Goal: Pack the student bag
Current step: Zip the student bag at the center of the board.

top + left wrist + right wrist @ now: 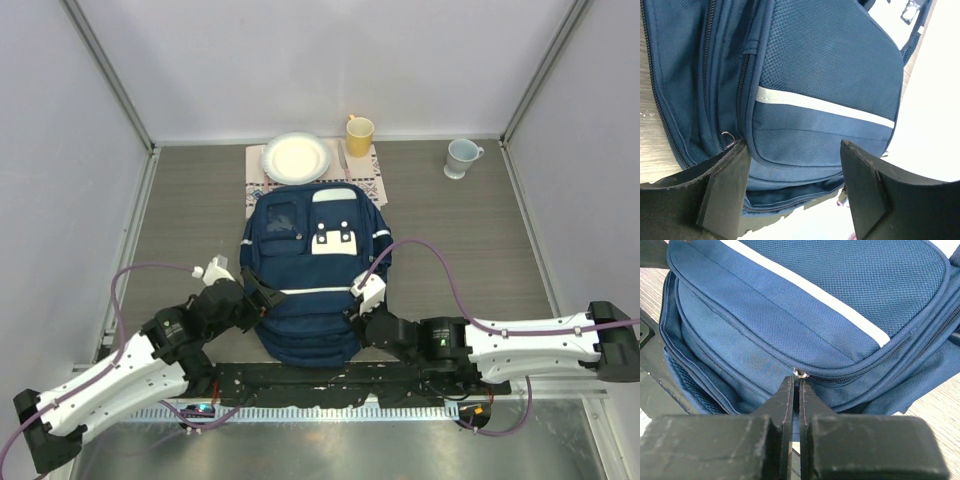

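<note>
The navy student bag (315, 270) lies flat in the middle of the table, its white stripe (320, 290) running across the front. My left gripper (255, 295) is at the bag's left side. It is open, and its fingers (725, 195) straddle the lower front pocket (805, 145) without pinching it. A small metal zipper ring (728, 137) hangs just above the left finger. My right gripper (360, 300) is at the bag's right side. In the right wrist view it (796, 385) is shut on a metal zipper pull (800, 373) on the seam under the striped pocket.
Beyond the bag, a patterned placemat (372, 185) carries a white plate (295, 157) and a yellow mug (359, 132). A pale blue mug (461, 157) stands at the back right. Enclosure walls rise on three sides, and a black rail (320, 385) runs along the near edge.
</note>
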### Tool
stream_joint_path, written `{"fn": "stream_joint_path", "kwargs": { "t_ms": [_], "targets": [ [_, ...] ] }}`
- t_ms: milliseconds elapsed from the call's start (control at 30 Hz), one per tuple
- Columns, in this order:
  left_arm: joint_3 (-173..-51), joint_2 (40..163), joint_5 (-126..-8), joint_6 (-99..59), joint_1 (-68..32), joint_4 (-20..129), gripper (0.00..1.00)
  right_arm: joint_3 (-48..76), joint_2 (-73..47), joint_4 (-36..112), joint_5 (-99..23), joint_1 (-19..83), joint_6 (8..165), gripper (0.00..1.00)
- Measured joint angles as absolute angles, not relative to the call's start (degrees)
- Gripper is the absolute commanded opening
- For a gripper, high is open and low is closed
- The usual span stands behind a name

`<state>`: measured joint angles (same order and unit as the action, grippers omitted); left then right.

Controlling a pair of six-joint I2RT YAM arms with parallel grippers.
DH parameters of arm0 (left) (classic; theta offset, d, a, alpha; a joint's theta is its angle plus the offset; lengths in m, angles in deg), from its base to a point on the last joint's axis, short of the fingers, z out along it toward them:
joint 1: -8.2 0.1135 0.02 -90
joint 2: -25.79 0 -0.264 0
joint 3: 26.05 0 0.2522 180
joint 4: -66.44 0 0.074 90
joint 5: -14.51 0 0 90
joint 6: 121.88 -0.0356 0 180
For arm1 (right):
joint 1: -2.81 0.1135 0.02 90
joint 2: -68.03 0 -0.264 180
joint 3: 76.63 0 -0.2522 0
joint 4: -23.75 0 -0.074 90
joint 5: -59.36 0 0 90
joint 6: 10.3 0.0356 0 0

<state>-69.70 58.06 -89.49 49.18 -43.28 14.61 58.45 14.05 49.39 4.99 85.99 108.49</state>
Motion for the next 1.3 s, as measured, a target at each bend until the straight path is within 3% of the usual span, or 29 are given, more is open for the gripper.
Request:
{"fn": "stream_joint_path", "kwargs": {
  "t_ms": [33, 100, 133, 200, 233, 300, 533, 800, 1300],
  "targets": [
    [-69.09, 58.21, -89.79, 49.53, -43.52, 16.03, 0.57, 58.45, 14.05, 49.26, 4.89, 85.9, 108.47, 0.01],
    [-68.04, 58.91, -90.47, 50.36, -43.92, 16.99, 0.47, 58.56, 14.07, 49.15, 4.93, 85.77, 108.34, 0.01],
    [-67.3, 59.48, -90.86, 50.51, -44.09, 17.5, 0.35, 58.73, 14.14, 49.19, 5.08, 85.66, 108.32, 0.01],
    [-65.9, 60.59, -91.43, 50.86, -44.29, 18.59, 0.24, 59.24, 14.53, 49.19, 5.34, 85.44, 108.34, 0.01],
    [-65.35, 61.1, -91.74, 50.68, -44.31, 19.11, 0.11, 59.59, 14.9, 49.19, 5.5, 85.33, 108.34, 0.01],
    [-65.2, 61.71, -92.31, 51.19, -44.36, 19.86, 0.0, 60.04, 15.58, 49.35, 5.87, 85.09, 108.39, 0.01],
    [-65.18, 53.18, -96.0, 52.0, -45.03, 19.46, 0.0, 61.71, 18.34, 49.96, 5.48, 81.44, 109.96, 0.01],
    [-66.44, 45.73, -98.47, 53.2, -45.34, 12.49, 0.0, 62.36, 20.76, 46.81, -3.86, 65.81, 109.87, 0.01],
    [-66.58, 43.85, -98.23, 51.75, -45.27, 9.52, 0.0, 61.75, 14.47, 39.18, -9.13, 60.63, 102.0, 0.01]
  ]
}}
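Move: Just under the left hand is the piped seam of the front panel's left edge, about 1 cm ahead and 3 cm below. The white strip's left end is roughly 4 cm ahead and 1 cm right of this hand, also 3 cm below. The right hand already pinches the zip pull; from that hand the strip's right end, where the zip turns up the bag's side, is some 5 cm ahead and 4 cm right, about level. The white patch is around 18 cm ahead and 6 cm left. Dipping some 3 cm, the left hand shuts its open fingers on the piped seam, then lifts about 5 cm, drawing the fabric some 3 cm left and holding it there. The right hand, still pinching the zip pull, eases right, then sweeps forward around the bag's lower right corner, about 9 cm in all, turning some 10 degrees clockwise. ##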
